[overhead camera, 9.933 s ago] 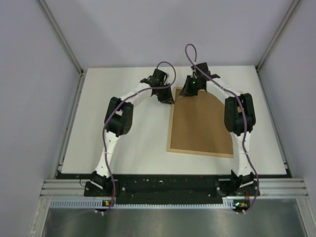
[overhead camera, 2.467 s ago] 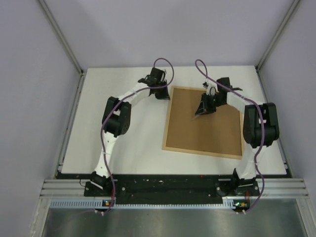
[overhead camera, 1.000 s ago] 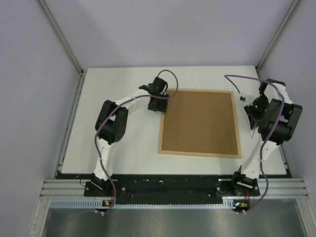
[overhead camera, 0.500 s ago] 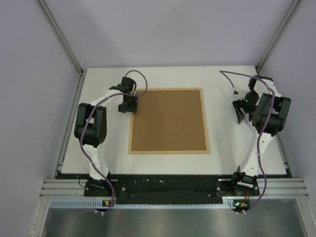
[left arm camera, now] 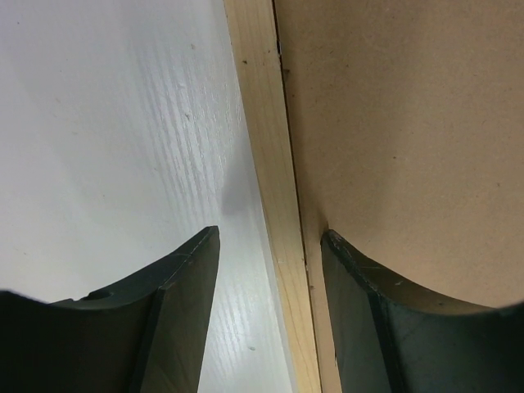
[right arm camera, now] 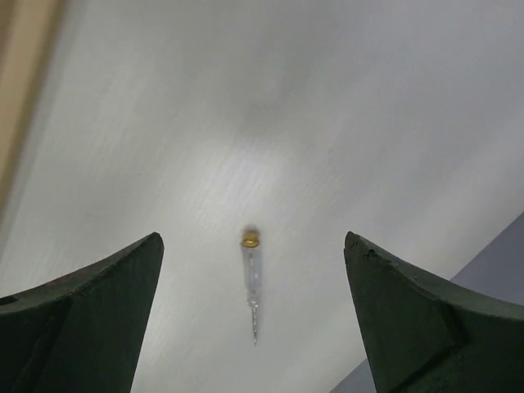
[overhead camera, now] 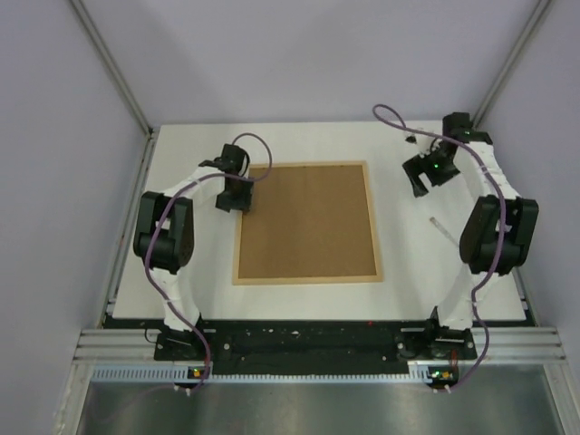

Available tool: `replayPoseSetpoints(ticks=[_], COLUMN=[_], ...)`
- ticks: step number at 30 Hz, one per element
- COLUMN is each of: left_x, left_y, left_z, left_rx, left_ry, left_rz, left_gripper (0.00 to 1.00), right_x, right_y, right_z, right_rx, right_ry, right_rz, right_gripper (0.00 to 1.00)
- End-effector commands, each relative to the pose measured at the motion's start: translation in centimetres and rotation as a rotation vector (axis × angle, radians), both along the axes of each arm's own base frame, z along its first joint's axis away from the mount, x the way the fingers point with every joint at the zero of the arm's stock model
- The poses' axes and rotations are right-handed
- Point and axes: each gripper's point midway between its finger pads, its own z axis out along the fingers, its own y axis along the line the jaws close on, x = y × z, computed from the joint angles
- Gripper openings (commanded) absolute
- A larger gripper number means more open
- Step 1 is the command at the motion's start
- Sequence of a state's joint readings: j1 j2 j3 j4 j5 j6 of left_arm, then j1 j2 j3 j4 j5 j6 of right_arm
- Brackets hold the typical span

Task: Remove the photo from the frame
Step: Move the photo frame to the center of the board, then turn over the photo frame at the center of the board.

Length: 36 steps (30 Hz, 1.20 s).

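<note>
The frame [overhead camera: 308,275] lies face down on the white table, its light-wood border around the plain brown backing board [overhead camera: 308,217]. The photo is hidden under that board. My left gripper [overhead camera: 231,201] is at the frame's left rail near the far left corner. In the left wrist view it [left arm camera: 270,233] stands open astride the rail [left arm camera: 266,123], one finger over the table, the other on the backing board [left arm camera: 409,123]. My right gripper [overhead camera: 417,186] hovers open and empty beyond the frame's far right corner.
A small clear pointed tool with a gold cap [right arm camera: 251,278] lies on the table between my right fingers' lines of sight; the top view shows this tool [overhead camera: 439,224] right of the frame. Grey walls enclose the table [overhead camera: 181,154] on three sides.
The frame has slid left along with my left gripper. My right gripper has opened from shut and swung toward the far right; the small tool now lies on the table.
</note>
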<state>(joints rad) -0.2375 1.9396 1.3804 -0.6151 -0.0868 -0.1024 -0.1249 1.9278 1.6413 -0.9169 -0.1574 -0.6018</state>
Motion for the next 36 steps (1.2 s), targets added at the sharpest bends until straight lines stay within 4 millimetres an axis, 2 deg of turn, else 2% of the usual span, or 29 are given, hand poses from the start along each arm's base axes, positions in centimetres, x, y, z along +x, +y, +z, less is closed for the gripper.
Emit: replayPoseSetpoints(ticks=[1,4,5,8,10,13,16,17,19,24,30,33,36], left_x=[1.5,1.5,1.6,1.7,1.6,1.3,0.8,0.7,0.1,-1.7,-2.6,-2.7,-2.6], left_y=[0.2,0.3,0.4,1.2,1.8,3.1,4.3,5.5,6.4,6.6,6.4,6.1,6.0], left_z=[4.4,5.4,5.8,6.9,7.7,8.9,9.5,9.6,9.7,9.0,7.9,7.7,7.6], left_rx=[-0.057,-0.136,-0.156,-0.207,-0.237,-0.257,-0.268,-0.272,-0.286,-0.312,-0.323,-0.335,-0.345], left_ry=[-0.081,-0.068,-0.07,-0.08,-0.086,-0.101,-0.112,-0.117,-0.119,-0.099,-0.077,-0.069,-0.069], left_rz=[-0.013,-0.015,-0.015,0.002,0.01,0.027,0.044,0.069,0.08,0.072,0.064,0.06,0.056], left_gripper=[0.59,0.6,0.61,0.61,0.61,0.61,0.61,0.61,0.61,0.61,0.61,0.6,0.6], right_x=[-2.9,-7.2,-8.8,-12.8,-15.0,-17.3,-18.7,-19.1,-19.6,-21.8,-24.0,-24.6,-24.4], right_y=[10.4,17.8,20.9,26.7,29.5,32.3,33.6,34.1,34.7,35.4,35.4,35.2,35.2], right_z=[6.0,6.6,6.7,5.9,4.9,2.4,-0.1,-1.0,-2.2,-4.4,-6.3,-7.2,-8.0], right_rx=[0.023,0.078,0.107,0.158,0.162,0.12,0.073,0.06,0.055,0.066,0.053,0.043,0.017], right_ry=[-0.179,-0.191,-0.196,-0.181,-0.166,-0.139,-0.11,-0.099,-0.083,-0.007,0.041,0.059,0.046], right_rz=[0.394,0.621,0.709,0.871,0.951,1.031,1.062,1.071,1.075,1.097,1.136,1.14,1.129], right_gripper=[0.91,0.91,0.91,0.91,0.9,0.89,0.88,0.87,0.82,0.72,0.68,0.66,0.63])
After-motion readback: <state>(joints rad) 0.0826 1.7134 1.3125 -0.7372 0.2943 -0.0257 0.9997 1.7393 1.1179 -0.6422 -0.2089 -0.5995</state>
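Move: The frame's near bar, where the right hand is heading, has its middle about 25 cm back, 35 cm left and 9 cm below that hand. From the same hand, the right bar's middle is roughly 8 cm back and 15 cm left, and the small screwdriver on the table is about 9 cm back and 6 cm right. The left hand straddles the left bar, whose middle is some 5 cm back and 1 cm right of it; the near bar's middle is about 23 cm back and 19 cm right. The frame's near bar is taken between the right hand's fingertips, not yet visibly pinched: that hand sweeps about 35 cm left and 25 cm back over the frame, rising first, then sinking, turning some 65 degrees counter-clockwise and partly closing. The left hand, still open, lifts off the left bar, up and leftward, then eases back and sinks a little. ##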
